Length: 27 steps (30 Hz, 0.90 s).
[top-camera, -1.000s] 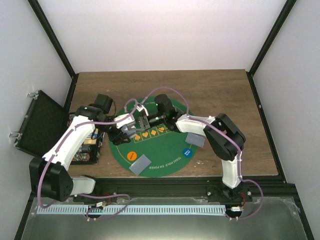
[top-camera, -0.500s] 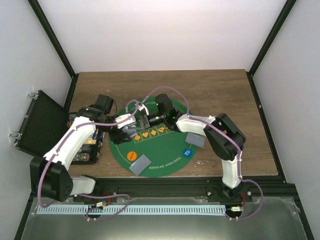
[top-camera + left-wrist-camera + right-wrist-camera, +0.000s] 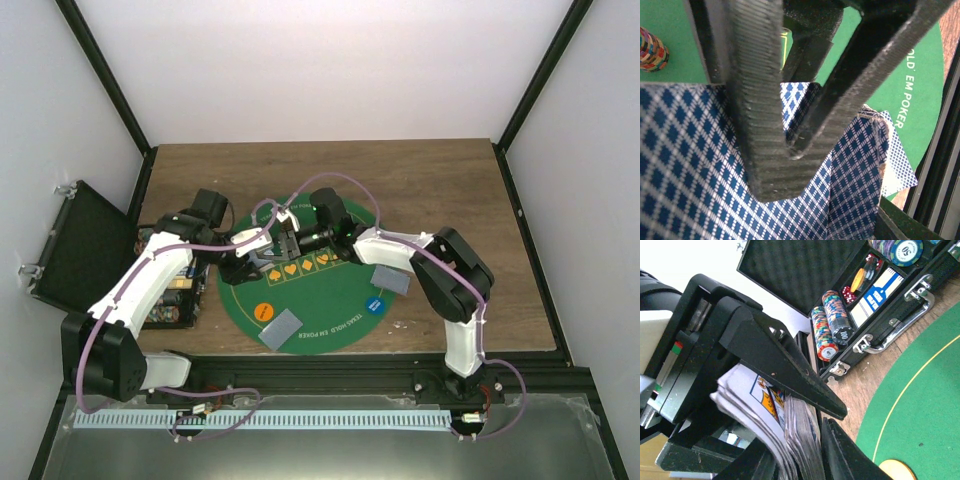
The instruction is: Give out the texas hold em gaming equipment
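Both grippers meet above the green poker mat [image 3: 330, 300]. My left gripper [image 3: 290, 243] [image 3: 832, 425] is shut on a thick deck of playing cards [image 3: 800, 435], whose top cards bend away to the left. In the left wrist view my right gripper [image 3: 792, 150] lies against the blue-patterned card backs [image 3: 690, 170], its fingertips drawn together on a playing card at the deck's edge. From above, my right gripper sits just right of the deck. On the mat lie two grey card piles [image 3: 281, 328] [image 3: 390, 279], an orange disc [image 3: 263, 311] and a blue disc [image 3: 376, 304].
An open black chip case [image 3: 85, 245] stands at the table's left edge, with stacked chips [image 3: 832, 315] in its tray. One chip stack [image 3: 652, 48] stands on the mat by the left gripper. Black frame rails run along the near edge.
The right gripper's jaws have closed in on the cards at the deck. Both arms have stayed nearly where they were over the mat's centre.
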Motion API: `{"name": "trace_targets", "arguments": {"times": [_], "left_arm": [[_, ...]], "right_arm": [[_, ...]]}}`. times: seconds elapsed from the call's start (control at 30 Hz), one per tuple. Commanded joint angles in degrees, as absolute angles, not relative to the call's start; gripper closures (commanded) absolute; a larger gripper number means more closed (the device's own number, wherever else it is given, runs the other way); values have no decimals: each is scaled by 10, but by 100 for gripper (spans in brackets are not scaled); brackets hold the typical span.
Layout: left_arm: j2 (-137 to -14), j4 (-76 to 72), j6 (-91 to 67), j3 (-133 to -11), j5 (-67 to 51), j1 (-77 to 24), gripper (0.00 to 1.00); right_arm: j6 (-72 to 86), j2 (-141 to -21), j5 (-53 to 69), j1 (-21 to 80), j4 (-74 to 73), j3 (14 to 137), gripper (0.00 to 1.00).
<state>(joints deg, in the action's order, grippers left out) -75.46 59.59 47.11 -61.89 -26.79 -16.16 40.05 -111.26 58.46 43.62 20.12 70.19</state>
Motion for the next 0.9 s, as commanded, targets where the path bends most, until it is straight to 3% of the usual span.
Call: {"name": "trace_targets", "arguments": {"times": [0.0, 0.13, 0.67, 0.77, 0.87], "left_arm": [[-753, 561, 486, -617, -247, -159, 49], [-750, 567, 488, -613, -237, -158, 49], [-745, 581, 492, -612, -244, -153, 50], [-745, 583, 491, -613, -250, -153, 50], [-745, 587, 490, -614, -259, -153, 50]], "right_arm": [[366, -1071, 572, 452, 127, 717, 72], [338, -1052, 521, 449, 83, 710, 68], [293, -1024, 468, 433, 22, 704, 69], [275, -1026, 525, 432, 42, 710, 63], [262, -1029, 577, 433, 80, 714, 49]]}}
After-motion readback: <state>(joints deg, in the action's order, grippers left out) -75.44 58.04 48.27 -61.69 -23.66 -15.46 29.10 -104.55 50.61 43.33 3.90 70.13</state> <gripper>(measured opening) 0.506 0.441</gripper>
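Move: The card deck, split into two packets, is still held in the left gripper, its middle about 1 cm ahead and 2 cm right of that hand. From the right hand, whose fingers straddle the deck's free end, it lies some 2 cm back, 3 cm left and 1 cm below. The chip stack stands about 9 cm ahead and 1 cm right of the right hand, the orange button 11 cm back and 3 cm left, both well below on the mat. Open the right gripper further to free its near finger from the blue back of the deck, and ease that hand about 2 cm to the right, away from the left gripper. Tip its fingertips down and turn them clockwise as it goes, roughly 10 degrees in all. Keep the left gripper's hold on the deck, letting it drift only about 1 cm forward and 1 cm left. ##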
